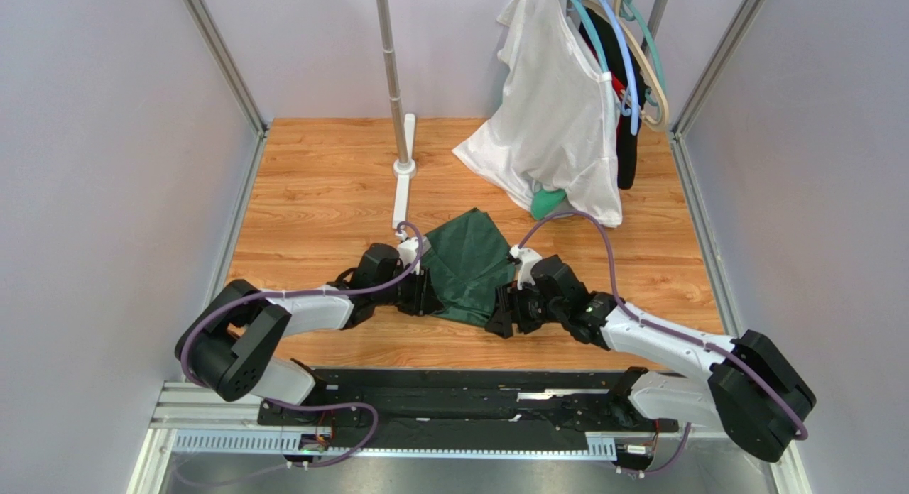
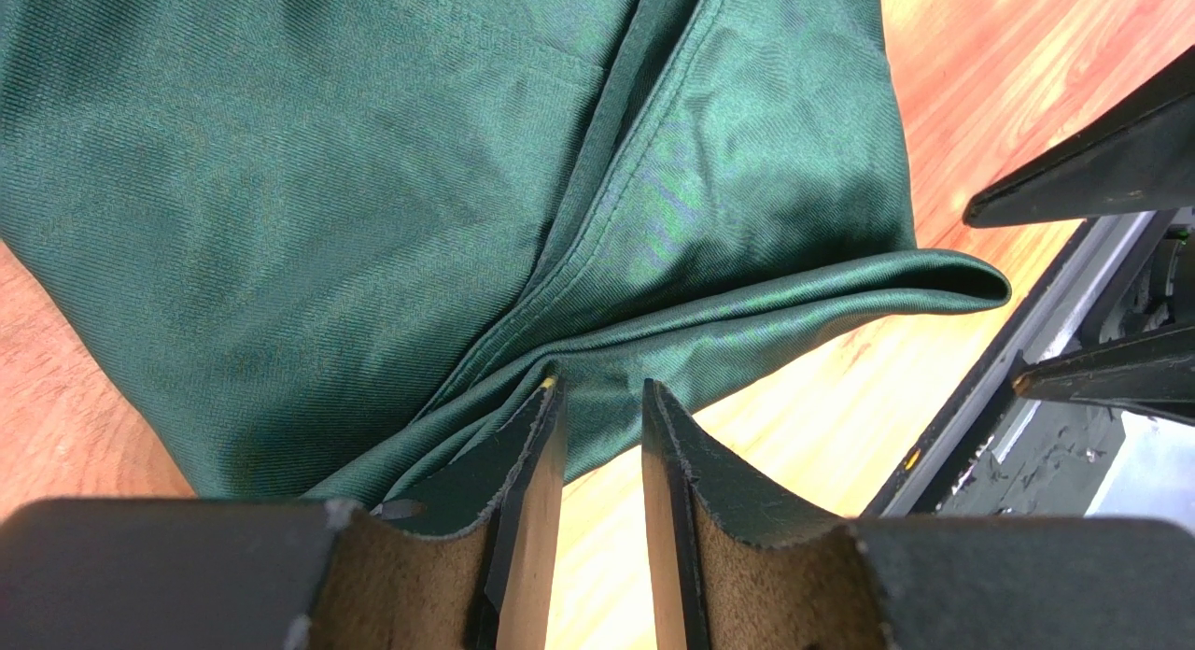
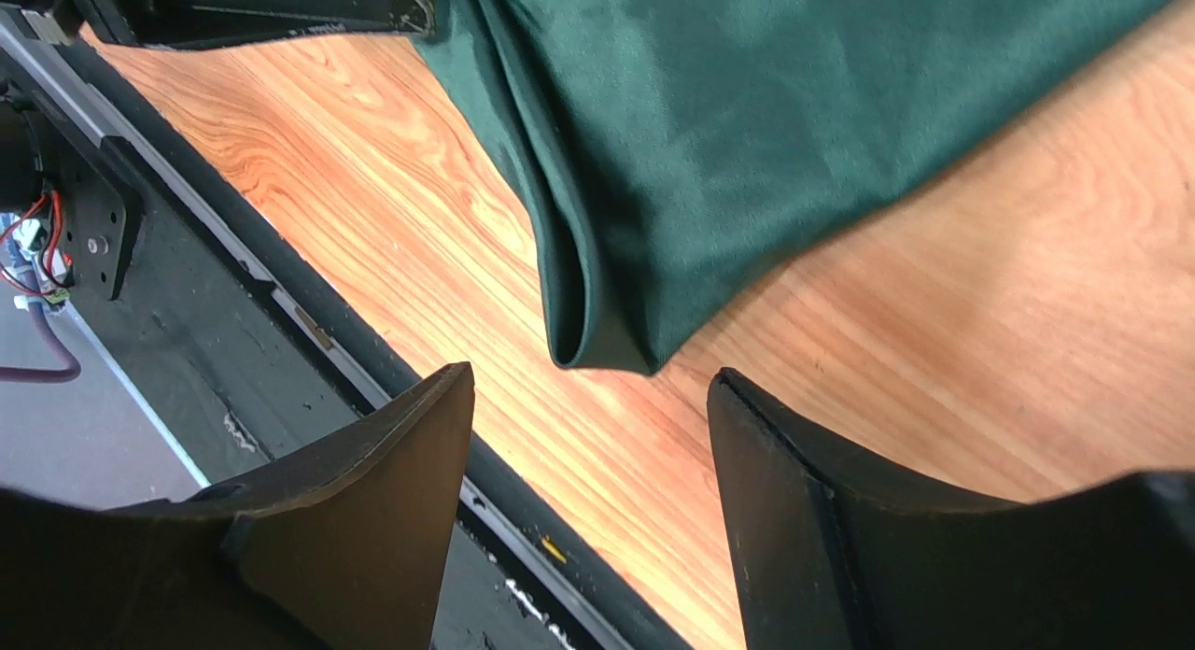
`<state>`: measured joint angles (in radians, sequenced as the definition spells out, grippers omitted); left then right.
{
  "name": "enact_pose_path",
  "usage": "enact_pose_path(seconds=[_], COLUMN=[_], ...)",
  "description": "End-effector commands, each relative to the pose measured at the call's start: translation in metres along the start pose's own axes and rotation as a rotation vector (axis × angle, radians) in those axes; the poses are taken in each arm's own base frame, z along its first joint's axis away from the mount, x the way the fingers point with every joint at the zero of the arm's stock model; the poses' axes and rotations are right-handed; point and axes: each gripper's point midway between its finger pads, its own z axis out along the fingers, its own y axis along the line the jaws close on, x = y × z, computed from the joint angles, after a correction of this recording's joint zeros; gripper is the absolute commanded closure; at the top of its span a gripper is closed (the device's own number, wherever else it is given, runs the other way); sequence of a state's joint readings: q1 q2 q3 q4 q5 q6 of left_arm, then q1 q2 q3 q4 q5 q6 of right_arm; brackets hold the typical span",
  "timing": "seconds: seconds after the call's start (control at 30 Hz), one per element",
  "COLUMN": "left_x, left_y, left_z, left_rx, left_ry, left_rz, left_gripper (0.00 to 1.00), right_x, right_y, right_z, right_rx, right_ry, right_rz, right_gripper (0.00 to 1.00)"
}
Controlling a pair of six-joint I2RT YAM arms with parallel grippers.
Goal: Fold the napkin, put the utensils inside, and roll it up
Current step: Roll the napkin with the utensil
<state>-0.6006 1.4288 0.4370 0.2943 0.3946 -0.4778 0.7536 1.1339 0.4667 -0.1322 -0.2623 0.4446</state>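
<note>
The dark green napkin [image 1: 469, 262] lies folded on the wooden table between my two grippers. In the left wrist view the napkin [image 2: 351, 188] fills the upper part, its doubled hem running just past my fingertips. My left gripper [image 2: 603, 391] stands narrowly open, with bare wood showing in the gap and its tips at the cloth's edge. The right gripper [image 3: 591, 374] is wide open, and the napkin's folded corner [image 3: 603, 345] lies just ahead of its tips, apart from them. From above, the left gripper [image 1: 427, 292] and right gripper [image 1: 501, 308] flank the napkin's near edge. The utensils are out of view.
A white garment [image 1: 560, 121] hangs on hangers at the back right, with a brighter green garment [image 1: 547, 203] beneath it. A metal pole on a white stand [image 1: 397, 100] rises at the back centre. A black rail [image 1: 448, 393] borders the table's near edge. Grey walls close both sides.
</note>
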Motion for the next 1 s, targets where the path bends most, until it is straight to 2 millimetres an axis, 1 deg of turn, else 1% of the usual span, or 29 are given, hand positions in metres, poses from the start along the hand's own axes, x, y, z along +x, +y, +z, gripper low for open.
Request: enact_pose_path(seconds=[0.0, 0.07, 0.17, 0.2, 0.23, 0.37, 0.63, 0.67, 0.7, 0.83, 0.87, 0.9, 0.97], left_x=[0.008, 0.009, 0.008, 0.008, 0.007, 0.008, 0.009, 0.010, 0.010, 0.010, 0.010, 0.010, 0.010], left_y=[0.002, 0.002, 0.002, 0.002, 0.001, 0.000, 0.000, 0.000, 0.000, -0.001, -0.001, -0.001, -0.003], left_z=[0.001, 0.001, 0.001, 0.001, 0.001, 0.000, 0.000, 0.000, 0.000, -0.001, -0.001, -0.001, -0.001], left_rx=[-0.013, -0.011, -0.011, -0.010, -0.007, -0.003, -0.001, 0.001, 0.000, 0.005, 0.007, 0.009, 0.019], left_ry=[0.046, 0.049, 0.047, 0.047, 0.046, 0.048, 0.053, 0.054, 0.055, 0.053, 0.055, 0.054, 0.052], left_rz=[-0.019, -0.021, -0.020, -0.022, -0.019, -0.012, -0.008, -0.008, -0.009, -0.002, -0.001, -0.001, 0.005], left_gripper=[0.65, 0.65, 0.65, 0.65, 0.65, 0.65, 0.65, 0.65, 0.65, 0.65, 0.65, 0.65, 0.65], right_x=[-0.014, -0.011, -0.013, -0.010, -0.011, -0.013, -0.013, -0.010, -0.010, -0.008, -0.005, -0.005, -0.003], right_y=[0.002, 0.000, -0.003, -0.005, -0.009, -0.012, -0.019, -0.021, -0.022, -0.026, -0.027, -0.028, -0.029], right_z=[0.011, 0.016, 0.020, 0.022, 0.022, 0.023, 0.030, 0.030, 0.030, 0.029, 0.029, 0.029, 0.030], right_rx=[-0.011, 0.000, 0.021, 0.032, 0.052, 0.076, 0.122, 0.133, 0.141, 0.165, 0.169, 0.172, 0.175], right_ry=[-0.069, -0.045, -0.042, -0.031, -0.035, -0.047, -0.031, -0.019, -0.019, -0.008, 0.005, 0.007, 0.017], right_rz=[-0.031, -0.035, -0.035, -0.029, -0.024, 0.003, 0.056, 0.067, 0.081, 0.143, 0.151, 0.158, 0.173], right_gripper=[0.34, 0.34, 0.35, 0.36, 0.37, 0.39, 0.55, 0.56, 0.59, 0.64, 0.66, 0.70, 0.74])
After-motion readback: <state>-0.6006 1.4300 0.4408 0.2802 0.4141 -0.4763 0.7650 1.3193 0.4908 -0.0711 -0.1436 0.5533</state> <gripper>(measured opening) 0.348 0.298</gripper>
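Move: Just ahead of the right hand, about 2 cm forward, level sideways and 4 cm below, lies the napkin's near-right corner, an open loop of folded cloth. From this hand the fold at the left fingertips is some 12 cm left, 4 cm farther out and 3 cm lower; the napkin's far corner lies roughly 20 cm ahead and 4 cm left, about 4 cm below. From the left hand the near-right corner is some 12 cm right, 2 cm back and 1 cm lower. Sinking about 3.5 cm onto the napkin's near-right corner while easing some 1.5 cm forward, the right hand brings its open fingers down on either side of the loop, then closes them to about half their starting gap and pinches the layers together, the wrist turning slightly clockwise. The left hand stays put, fingers still set at the near-left fold. ##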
